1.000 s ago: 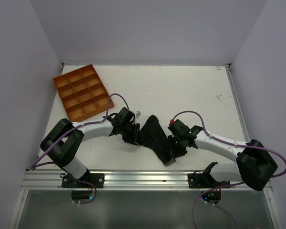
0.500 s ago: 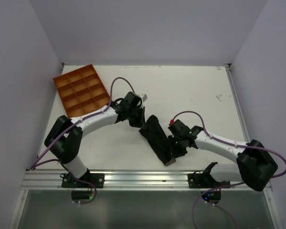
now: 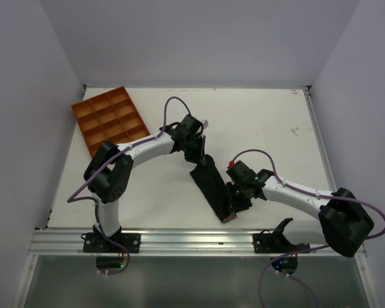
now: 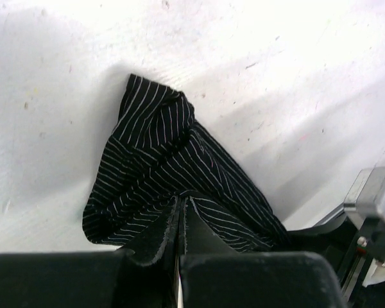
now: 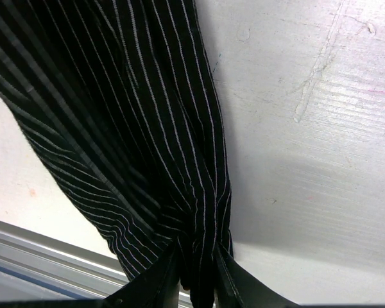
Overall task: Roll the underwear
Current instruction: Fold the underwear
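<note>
The underwear (image 3: pixel 212 183) is black with thin white stripes and lies as a narrow diagonal strip mid-table, a reddish-brown edge (image 3: pixel 230 218) at its near end. My left gripper (image 3: pixel 197 154) is at the strip's far end. Its jaws are pressed together, and the underwear (image 4: pixel 154 154) tents up to the left gripper (image 4: pixel 181 202). My right gripper (image 3: pixel 233 204) sits at the near end. In the right wrist view the right gripper (image 5: pixel 202 269) is shut on a bunched fold of the underwear (image 5: pixel 128 115), which fans out away from it.
An orange compartment tray (image 3: pixel 111 123) sits at the far left of the white table. An aluminium rail (image 3: pixel 192 240) runs along the near edge, close to the right gripper, and shows as the rail (image 5: pixel 25 250) in the right wrist view. Part of the right arm (image 4: pixel 372 205) shows past the fabric.
My left gripper shut on the underwear's left flap and carried it up and to the right, narrowing the spread fabric into a strip. The right gripper stayed put, still gripping.
</note>
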Motion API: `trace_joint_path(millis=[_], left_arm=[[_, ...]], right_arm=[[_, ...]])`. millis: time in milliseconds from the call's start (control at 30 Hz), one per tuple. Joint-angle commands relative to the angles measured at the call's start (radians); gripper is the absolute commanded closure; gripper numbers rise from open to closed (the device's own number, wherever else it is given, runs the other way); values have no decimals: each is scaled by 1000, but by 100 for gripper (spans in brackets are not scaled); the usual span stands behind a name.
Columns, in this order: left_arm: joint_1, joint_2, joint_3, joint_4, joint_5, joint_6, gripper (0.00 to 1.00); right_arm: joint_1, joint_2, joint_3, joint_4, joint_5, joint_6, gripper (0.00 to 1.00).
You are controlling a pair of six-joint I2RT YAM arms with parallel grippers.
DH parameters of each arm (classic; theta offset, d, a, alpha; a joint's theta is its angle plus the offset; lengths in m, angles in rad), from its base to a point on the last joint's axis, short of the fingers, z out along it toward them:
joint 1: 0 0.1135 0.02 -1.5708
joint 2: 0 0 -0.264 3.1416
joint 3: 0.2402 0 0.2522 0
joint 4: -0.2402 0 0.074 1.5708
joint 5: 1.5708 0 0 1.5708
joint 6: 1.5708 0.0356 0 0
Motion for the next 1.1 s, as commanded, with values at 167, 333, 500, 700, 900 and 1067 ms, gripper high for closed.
trace_joint_path(millis=[167, 333, 500, 700, 900, 1067], left_arm=[[10, 87, 133, 38, 61, 45, 100], [10, 111, 118, 150, 139, 62, 100], [25, 163, 155, 117, 138, 59, 91], [31, 170, 178, 13, 69, 106, 77], [50, 72, 187, -107, -100, 177, 67], [50, -65, 72, -65, -119, 168, 59]], right_arm=[[7, -6, -28, -46, 17, -9, 71], [7, -9, -28, -48, 14, -8, 69], [7, -24, -39, -57, 29, 6, 64], [7, -32, -47, -60, 41, 14, 64], [7, -80, -67, -63, 32, 32, 67], [5, -124, -79, -57, 28, 60, 66]])
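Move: Just beyond the left fingers, which already hold the lifted left corner of the underwear, is the cloth's far end: about 2 cm ahead, 5 cm to the right and 5 cm below. The new left edge of the fold lies some 4 cm back, right below in the sideways sense. The near end sits between the right fingers, about 18 cm back and 16 cm to the right. From the right hand, the far end is roughly 18 cm ahead and 11 cm to the left, at its height. Carrying the held corner about 3 cm right and 2 cm forward over the far end, the left hand then sinks some 3 cm and opens to let the cloth go. With the fingers still widening, it backs off about 5 cm to the left and rises a little at the last. The right fingers keep the near end between them, creeping about 1 cm back and right. ##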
